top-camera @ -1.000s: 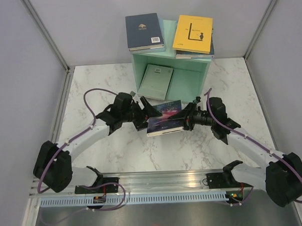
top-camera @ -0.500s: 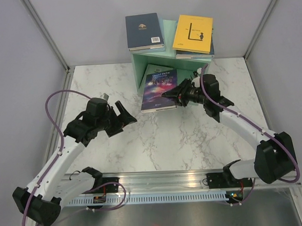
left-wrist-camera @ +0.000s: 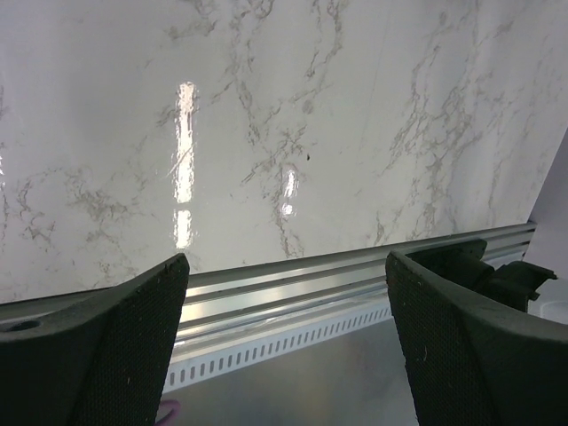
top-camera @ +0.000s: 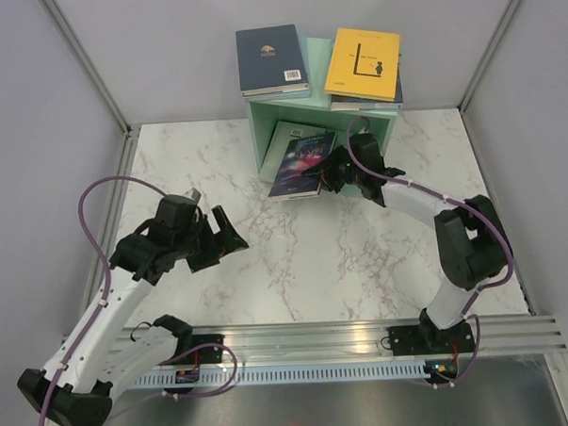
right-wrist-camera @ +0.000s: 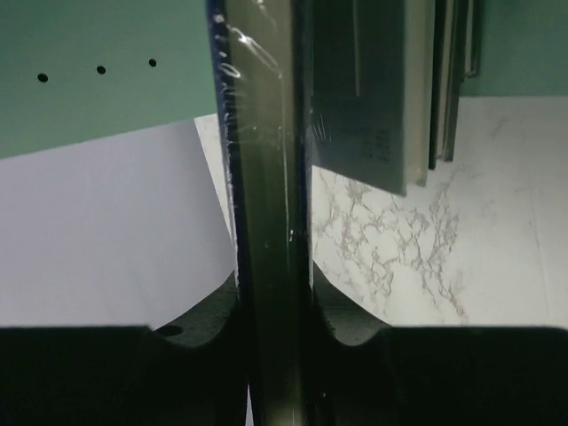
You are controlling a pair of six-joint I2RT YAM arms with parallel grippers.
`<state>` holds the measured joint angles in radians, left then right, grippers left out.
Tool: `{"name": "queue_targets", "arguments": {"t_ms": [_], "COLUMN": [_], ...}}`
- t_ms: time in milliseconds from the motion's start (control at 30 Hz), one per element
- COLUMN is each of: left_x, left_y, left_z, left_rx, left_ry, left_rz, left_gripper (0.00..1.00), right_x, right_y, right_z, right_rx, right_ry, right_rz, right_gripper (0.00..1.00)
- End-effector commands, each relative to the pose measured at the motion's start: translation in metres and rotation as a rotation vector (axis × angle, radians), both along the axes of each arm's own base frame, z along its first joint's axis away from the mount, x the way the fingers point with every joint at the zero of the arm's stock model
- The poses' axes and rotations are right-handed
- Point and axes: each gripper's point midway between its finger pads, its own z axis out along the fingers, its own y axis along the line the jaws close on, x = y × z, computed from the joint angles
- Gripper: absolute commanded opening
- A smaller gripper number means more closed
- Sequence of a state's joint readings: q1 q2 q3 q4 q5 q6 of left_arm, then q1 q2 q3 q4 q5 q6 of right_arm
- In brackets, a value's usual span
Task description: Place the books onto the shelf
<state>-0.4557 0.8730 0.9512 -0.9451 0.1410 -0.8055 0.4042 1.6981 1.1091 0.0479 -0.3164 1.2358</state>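
My right gripper (top-camera: 331, 174) is shut on the dark galaxy book (top-camera: 301, 163), holding it cover up at the mouth of the mint-green shelf (top-camera: 386, 125). In the right wrist view the book's edge (right-wrist-camera: 266, 222) stands clamped between both fingers, with the shelf wall (right-wrist-camera: 98, 71) to its left and other books lying flat to its right. A pale green book (top-camera: 288, 133) lies flat inside the shelf beneath the galaxy one. On the shelf top lie a navy book (top-camera: 271, 59) and a yellow book (top-camera: 363, 64). My left gripper (top-camera: 230, 232) hangs open and empty over the marble at the left.
A metal rail (left-wrist-camera: 293, 284) runs along the table's near edge, seen between the left fingers (left-wrist-camera: 133, 328). Grey walls close in the table (top-camera: 333, 258) on three sides. A purple cable (top-camera: 104, 197) loops off the left arm.
The right gripper has carried the galaxy book from mid-table up to the shelf's opening and kept it cover up. The left gripper let go of it and drew back to the left.
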Motion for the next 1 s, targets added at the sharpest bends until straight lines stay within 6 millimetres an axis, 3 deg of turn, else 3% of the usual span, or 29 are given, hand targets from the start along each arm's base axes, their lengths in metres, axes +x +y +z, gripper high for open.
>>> {"name": "queue_targets", "arguments": {"t_ms": [0,33,133,167,233,267,300,333,400,433,467,500,533,600,633,700,833,967], "left_x": [-0.001,0.001,0.003,0.003,0.006,0.008,0.01,0.011,0.015,0.016,0.019,0.019,0.021,0.023,0.024,0.025,0.026,0.027], "left_y": [0.005,0.005,0.005,0.006,0.007,0.008,0.008,0.009,0.011,0.011,0.013,0.012,0.012,0.011,0.01,0.007,0.003,0.002], "left_z": [0.007,0.008,0.01,0.01,0.012,0.012,0.013,0.012,0.012,0.012,0.011,0.011,0.011,0.01,0.01,0.006,-0.002,-0.005], "left_rx": [0.058,0.074,0.092,0.096,0.111,0.117,0.118,0.128,0.13,0.132,0.134,0.129,0.134,0.136,0.132,0.117,0.108,0.102], "left_ry": [-0.017,-0.016,-0.019,-0.02,-0.026,-0.027,-0.028,-0.027,-0.027,-0.027,-0.021,-0.018,-0.019,-0.013,-0.011,-0.002,0.024,0.033], "left_rz": [-0.069,-0.086,-0.114,-0.118,-0.132,-0.131,-0.135,-0.145,-0.144,-0.153,-0.15,-0.156,-0.161,-0.163,-0.163,-0.171,-0.172,-0.172], "left_gripper": [0.93,0.93,0.93,0.93,0.93,0.93,0.93,0.93,0.93,0.92,0.92,0.92,0.92,0.92,0.92,0.92,0.91,0.91], "right_x": [0.047,0.053,0.07,0.075,0.087,0.092,0.099,0.104,0.111,0.117,0.117,0.119,0.119,0.115,0.108,0.103,0.077,0.058], "right_y": [0.015,0.018,0.023,0.025,0.026,0.026,0.028,0.028,0.031,0.035,0.036,0.037,0.036,0.029,0.023,0.018,0.007,-0.011], "right_z": [0.056,0.043,0.041,0.027,0.026,0.01,0.013,-0.005,-0.014,-0.01,-0.026,-0.025,-0.03,-0.042,-0.053,-0.056,-0.069,-0.069], "right_rx": [0.069,0.061,0.058,0.045,0.038,0.023,0.024,0.002,-0.005,0.0,-0.017,-0.02,-0.027,-0.077,-0.118,-0.159,-0.241,-0.347], "right_ry": [-0.204,-0.185,-0.189,-0.165,-0.166,-0.137,-0.147,-0.113,-0.096,-0.106,-0.064,-0.062,-0.049,-0.009,0.037,0.056,0.144,0.171], "right_rz": [-0.052,-0.054,-0.077,-0.081,-0.109,-0.117,-0.122,-0.128,-0.127,-0.123,-0.121,-0.12,-0.121,-0.14,-0.141,-0.131,-0.083,-0.061], "right_gripper": [0.0,0.0,0.0,0.0,0.0,0.0,0.0,0.0,0.0,0.0,0.0,0.04,0.15,0.49,0.57,0.71,0.73,0.73]}}
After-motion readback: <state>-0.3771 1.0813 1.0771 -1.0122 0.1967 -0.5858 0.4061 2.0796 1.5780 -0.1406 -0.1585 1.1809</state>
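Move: The right hand, at the shelf's mouth, grips the right edge of the dark blue book; the stack of books it is bound for lies about 12 cm ahead, 10 cm left and some 7 cm lower. The shelf's left wall stands some 7 cm beyond the stack's middle to the left; the yellow book on the shelf top is about 14 cm ahead, 7 cm right and 17 cm up. From the left hand the stack is roughly 29 cm ahead, 15 cm right. Right hand carries the held book about 11 cm forward over the stack, sinks slightly, then opens and starts back. ##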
